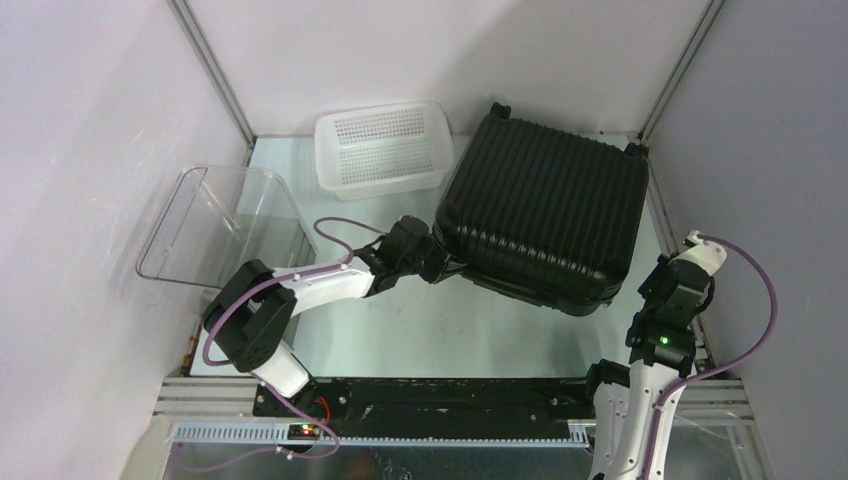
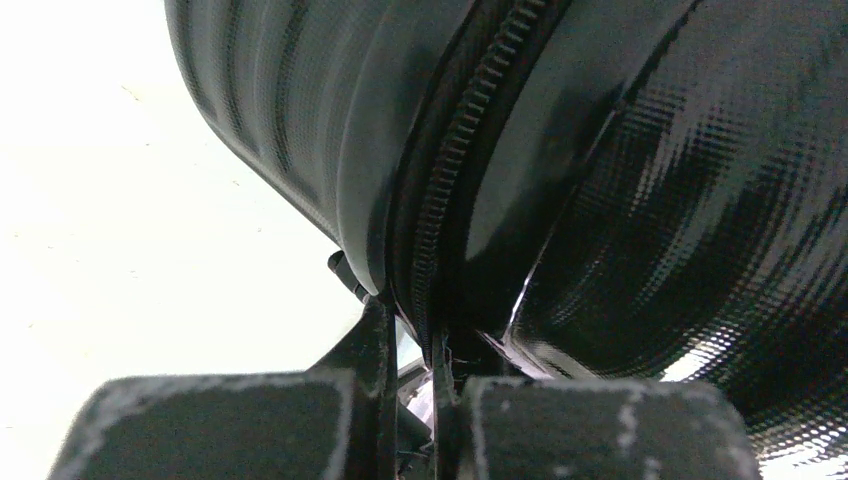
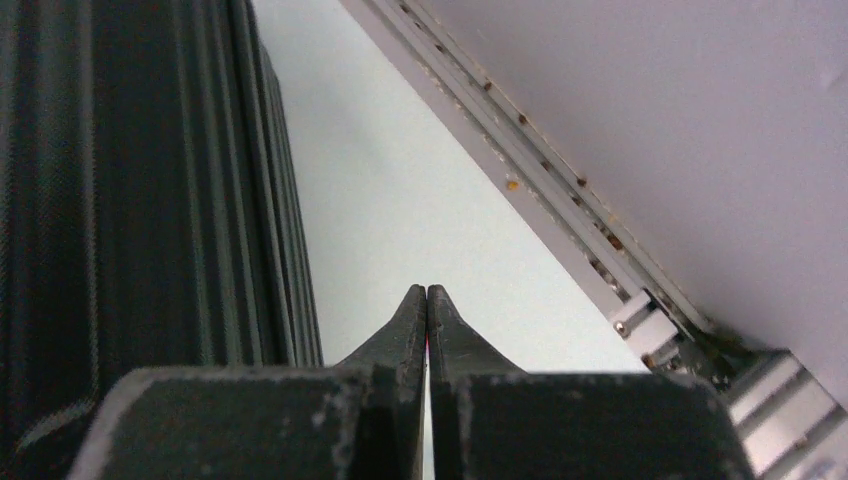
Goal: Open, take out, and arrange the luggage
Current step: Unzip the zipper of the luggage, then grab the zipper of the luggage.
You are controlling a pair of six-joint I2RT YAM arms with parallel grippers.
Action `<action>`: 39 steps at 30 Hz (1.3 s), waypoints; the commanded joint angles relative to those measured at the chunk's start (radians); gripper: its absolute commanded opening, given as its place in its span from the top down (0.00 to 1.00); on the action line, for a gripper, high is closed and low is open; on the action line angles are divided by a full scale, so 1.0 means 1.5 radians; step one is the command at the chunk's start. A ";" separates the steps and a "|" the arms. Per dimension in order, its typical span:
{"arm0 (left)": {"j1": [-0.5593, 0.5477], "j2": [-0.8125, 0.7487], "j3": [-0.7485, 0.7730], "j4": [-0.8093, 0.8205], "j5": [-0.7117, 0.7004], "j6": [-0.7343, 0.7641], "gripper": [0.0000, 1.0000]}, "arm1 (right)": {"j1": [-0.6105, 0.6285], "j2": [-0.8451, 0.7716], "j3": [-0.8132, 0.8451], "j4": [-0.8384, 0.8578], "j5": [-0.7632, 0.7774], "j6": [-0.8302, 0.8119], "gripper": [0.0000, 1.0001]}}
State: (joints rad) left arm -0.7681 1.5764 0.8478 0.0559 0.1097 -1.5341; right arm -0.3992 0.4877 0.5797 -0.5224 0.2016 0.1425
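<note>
The luggage (image 1: 540,215) is a black ribbed hard-shell suitcase lying flat at the back right of the table. My left gripper (image 1: 440,262) is at its near left corner. In the left wrist view the zip (image 2: 455,150) runs down the luggage's edge (image 2: 300,120) into the narrow gap of my left gripper (image 2: 410,335), which is shut on a small piece at the zip line, apparently the zipper pull. My right gripper (image 1: 658,268) is shut on nothing beside the luggage's right side (image 3: 120,200), fingertips together in the right wrist view (image 3: 427,292).
A white perforated basket (image 1: 382,148) stands at the back, left of the luggage. A clear plastic container (image 1: 225,225) sits at the left wall. The metal frame rail (image 3: 560,190) and right wall run close to my right gripper. Bare table (image 1: 450,330) lies in front.
</note>
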 commanded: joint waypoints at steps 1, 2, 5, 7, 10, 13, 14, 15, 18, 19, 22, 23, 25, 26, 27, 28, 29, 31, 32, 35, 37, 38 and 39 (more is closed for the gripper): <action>-0.005 -0.010 -0.003 -0.019 0.023 0.166 1.00 | -0.010 0.005 -0.009 0.090 -0.076 -0.018 1.00; -0.005 -0.011 -0.003 -0.018 0.026 0.169 1.00 | -0.010 0.010 0.002 0.057 -0.080 0.010 1.00; -0.004 -0.011 0.003 -0.011 0.034 0.174 1.00 | -0.011 0.055 0.093 -0.074 -0.044 0.191 0.93; -0.004 -0.010 0.005 -0.001 0.038 0.170 1.00 | -0.012 0.097 0.156 -0.185 -0.011 0.280 0.88; -0.005 -0.009 0.008 0.011 0.044 0.167 1.00 | -0.035 0.160 0.248 -0.313 0.002 0.338 0.87; -0.004 -0.011 0.003 0.023 0.050 0.164 1.00 | -0.085 0.228 0.302 -0.408 0.007 0.430 0.70; -0.004 -0.011 0.001 0.039 0.053 0.161 1.00 | -0.098 0.234 0.304 -0.436 -0.003 0.446 0.68; -0.004 -0.014 -0.011 0.051 0.061 0.150 1.00 | -0.121 0.237 0.300 -0.442 -0.027 0.475 0.67; -0.004 -0.011 -0.040 0.157 0.092 0.116 1.00 | -0.157 0.223 0.269 -0.449 -0.068 0.529 0.71; -0.004 -0.006 -0.041 0.165 0.109 0.110 1.00 | -0.170 0.221 0.264 -0.449 -0.073 0.539 0.69; -0.005 -0.001 -0.025 0.143 0.128 0.125 1.00 | -0.201 0.222 0.231 -0.443 -0.117 0.582 0.60; -0.005 -0.006 -0.026 0.138 0.127 0.131 1.00 | -0.216 0.224 0.221 -0.437 -0.133 0.590 0.59; -0.005 -0.015 -0.028 0.125 0.121 0.137 1.00 | -0.239 0.229 0.194 -0.440 -0.167 0.616 0.58; -0.005 -0.017 -0.026 0.121 0.119 0.145 1.00 | -0.249 0.229 0.189 -0.442 -0.182 0.635 0.56; -0.004 -0.021 -0.024 0.108 0.118 0.151 1.00 | -0.250 0.227 0.180 -0.448 -0.184 0.646 0.54; -0.005 -0.022 -0.018 0.101 0.117 0.161 1.00 | -0.251 0.220 0.175 -0.451 -0.189 0.673 0.51; -0.005 -0.023 -0.017 0.091 0.116 0.164 1.00 | -0.252 0.216 0.160 -0.449 -0.195 0.686 0.50; -0.005 -0.028 -0.016 0.086 0.112 0.169 1.00 | -0.251 0.190 0.135 -0.440 -0.221 0.727 0.50; -0.005 -0.031 -0.017 0.084 0.108 0.170 1.00 | -0.250 0.184 0.127 -0.438 -0.233 0.752 0.49; -0.006 -0.036 -0.018 0.077 0.103 0.175 1.00 | -0.244 0.164 0.098 -0.436 -0.249 0.798 0.47; -0.008 -0.035 -0.015 0.073 0.101 0.178 1.00 | -0.236 0.157 0.095 -0.446 -0.242 0.813 0.44; -0.009 -0.034 -0.014 0.073 0.101 0.178 1.00 | -0.232 0.155 0.094 -0.451 -0.239 0.818 0.43; -0.009 -0.033 -0.014 0.074 0.102 0.177 1.00 | -0.232 0.150 0.091 -0.450 -0.236 0.826 0.42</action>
State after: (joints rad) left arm -0.7509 1.5764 0.7952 0.1703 0.1650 -1.4914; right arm -0.7601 0.7330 0.7212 -1.1839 -0.1379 1.2755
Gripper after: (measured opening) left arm 0.076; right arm 0.557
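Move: The zipper pull at the luggage's near right corner lies from the right hand about 9 cm to the left, 3 cm back and 9 cm lower. The luggage's middle is some 13 cm ahead and 22 cm left of this hand, 7 cm lower; the side handle is level with it, about 27 cm left and 9 cm lower. From the left hand the pull lies roughly 31 cm right, 7 cm back, about level. The zipper pull at the near right corner is what the right hand comes down towards: it first lifts about 3 cm, then swings back 5 cm, sinking and drifting left, while the wrist turns nearly 90 degrees until the fingers point mostly down and the shut gripper opens past half. The left fingers keep their pinch by the zipper at the near left corner, holding still. ##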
